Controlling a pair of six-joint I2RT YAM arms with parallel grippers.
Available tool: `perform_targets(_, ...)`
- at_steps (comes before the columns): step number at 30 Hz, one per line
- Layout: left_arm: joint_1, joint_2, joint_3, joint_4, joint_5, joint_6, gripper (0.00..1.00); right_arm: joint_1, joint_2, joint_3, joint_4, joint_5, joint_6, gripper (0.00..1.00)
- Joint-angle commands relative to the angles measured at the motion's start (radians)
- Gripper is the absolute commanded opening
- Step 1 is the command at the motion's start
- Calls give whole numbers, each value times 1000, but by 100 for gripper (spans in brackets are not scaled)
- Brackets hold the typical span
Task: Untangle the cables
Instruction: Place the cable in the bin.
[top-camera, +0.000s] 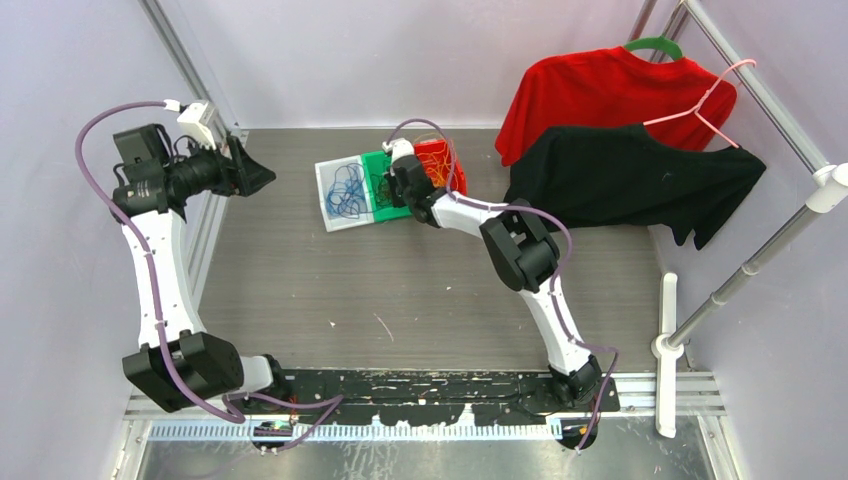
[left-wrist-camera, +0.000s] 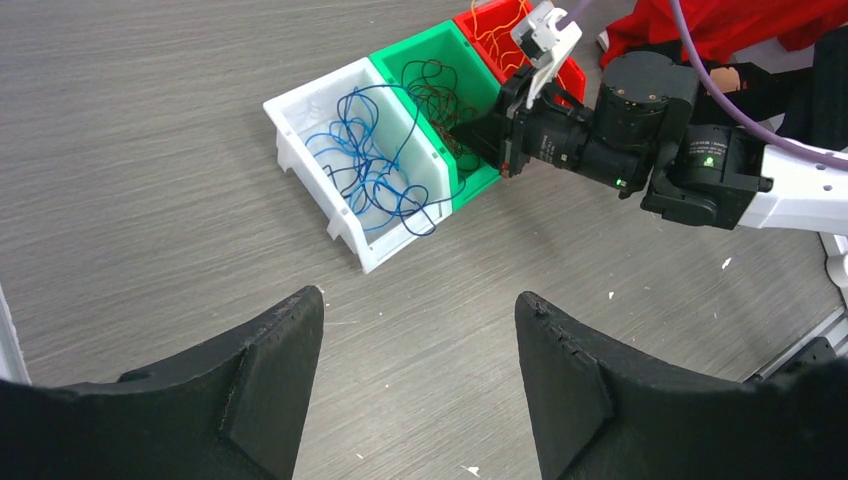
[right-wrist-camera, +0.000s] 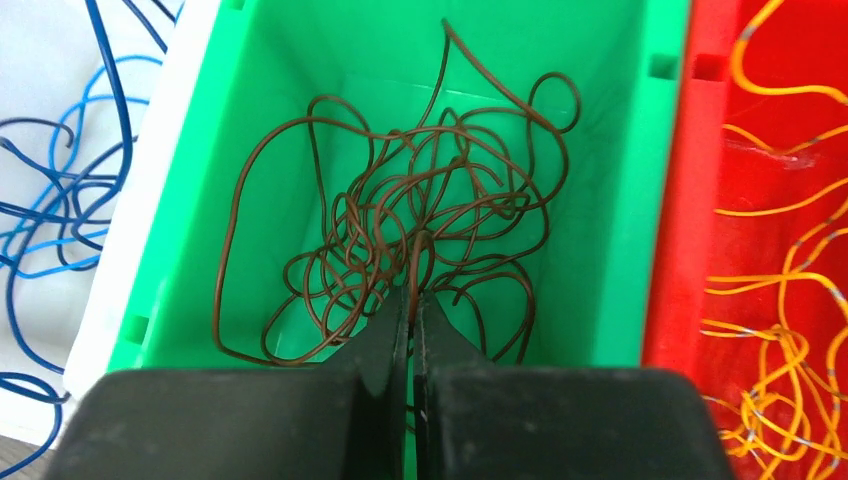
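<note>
Three bins stand side by side at the back of the table. The white bin (left-wrist-camera: 300, 150) holds blue cables (left-wrist-camera: 370, 165), the green bin (right-wrist-camera: 610, 200) holds a clump of brown cables (right-wrist-camera: 400, 220), and the red bin (right-wrist-camera: 700, 200) holds orange cables (right-wrist-camera: 780, 330). My right gripper (right-wrist-camera: 410, 295) reaches into the green bin, shut on a strand of the brown cable at the clump's near side. My left gripper (left-wrist-camera: 420, 295) hangs open above the bare table, left of the bins, with nothing between its fingers.
A red shirt (top-camera: 610, 95) and a black shirt (top-camera: 630, 180) hang from a clothes rack (top-camera: 760, 255) at the right, the black one reaching close to my right arm. A pink wire hanger (top-camera: 715, 100) hangs there too. The rack's white foot (top-camera: 667, 340) stands near right.
</note>
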Motion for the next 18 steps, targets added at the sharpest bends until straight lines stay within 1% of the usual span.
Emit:
perform_targets(1, 8, -1, 10, 11, 6, 14, 71, 23, 10, 86, -40, 21, -65, 2)
perform_targets(2, 8, 1, 8, 9, 7, 16, 71, 26, 4, 83, -42, 22, -68, 6)
perform_targets(3, 8, 1, 8, 7, 5, 17, 71, 30, -9, 75, -40, 23, -69, 12)
perform_targets(5, 8, 2, 7, 3, 2, 18, 76, 35, -45, 53, -27, 26, -79, 25)
perform_targets(7, 8, 1, 5, -4, -2, 21, 81, 38, -84, 45, -38, 30, -88, 33)
perform_targets(10, 8, -10, -5, -16, -17, 37, 86, 39, -165, 27, -47, 31, -93, 41)
perform_targets(11, 8, -15, -10, -18, -24, 42, 91, 39, -185, 22, -55, 34, -91, 44)
perform_targets(13, 8, -25, -19, -24, -36, 50, 94, 39, -223, 13, -65, 45, -106, 51)
perform_targets(15, 9, -25, -26, -34, -40, 56, 96, 37, -263, 2, -83, 64, -123, 55)
perform_targets(16, 9, -51, -30, -37, -42, 57, 98, 37, -283, -4, -96, 76, -129, 58)
perform_targets(18, 9, -69, -40, -42, -46, 58, 100, 38, -338, -33, -111, 93, -135, 65)
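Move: The right hand is already inside the green bin, its shut fingers holding a strand of the brown cable; the middle of the bin is about 2 cm ahead, 1 cm left and 2 cm below the fingertips. The white bin lies some 11 cm to the hand's left and level with it, the red bin about 11 cm right and 6 cm ahead, both about 2 cm below. From the raised, half-turned left hand the green bin is roughly 20 cm ahead, 19 cm right and 28 cm down. The right hand sinks a last centimetre into the green bin, easing slightly back and left, and opens its fingers to a bit over half, letting go of the brown strand, then climbs quickly out, some 9 cm up from its lowest point and ending about 2 cm back from its start, fingers still spreading. The empty left hand meanwhile sinks about 2 cm off to the side and opens its fingers the rest of the way. ##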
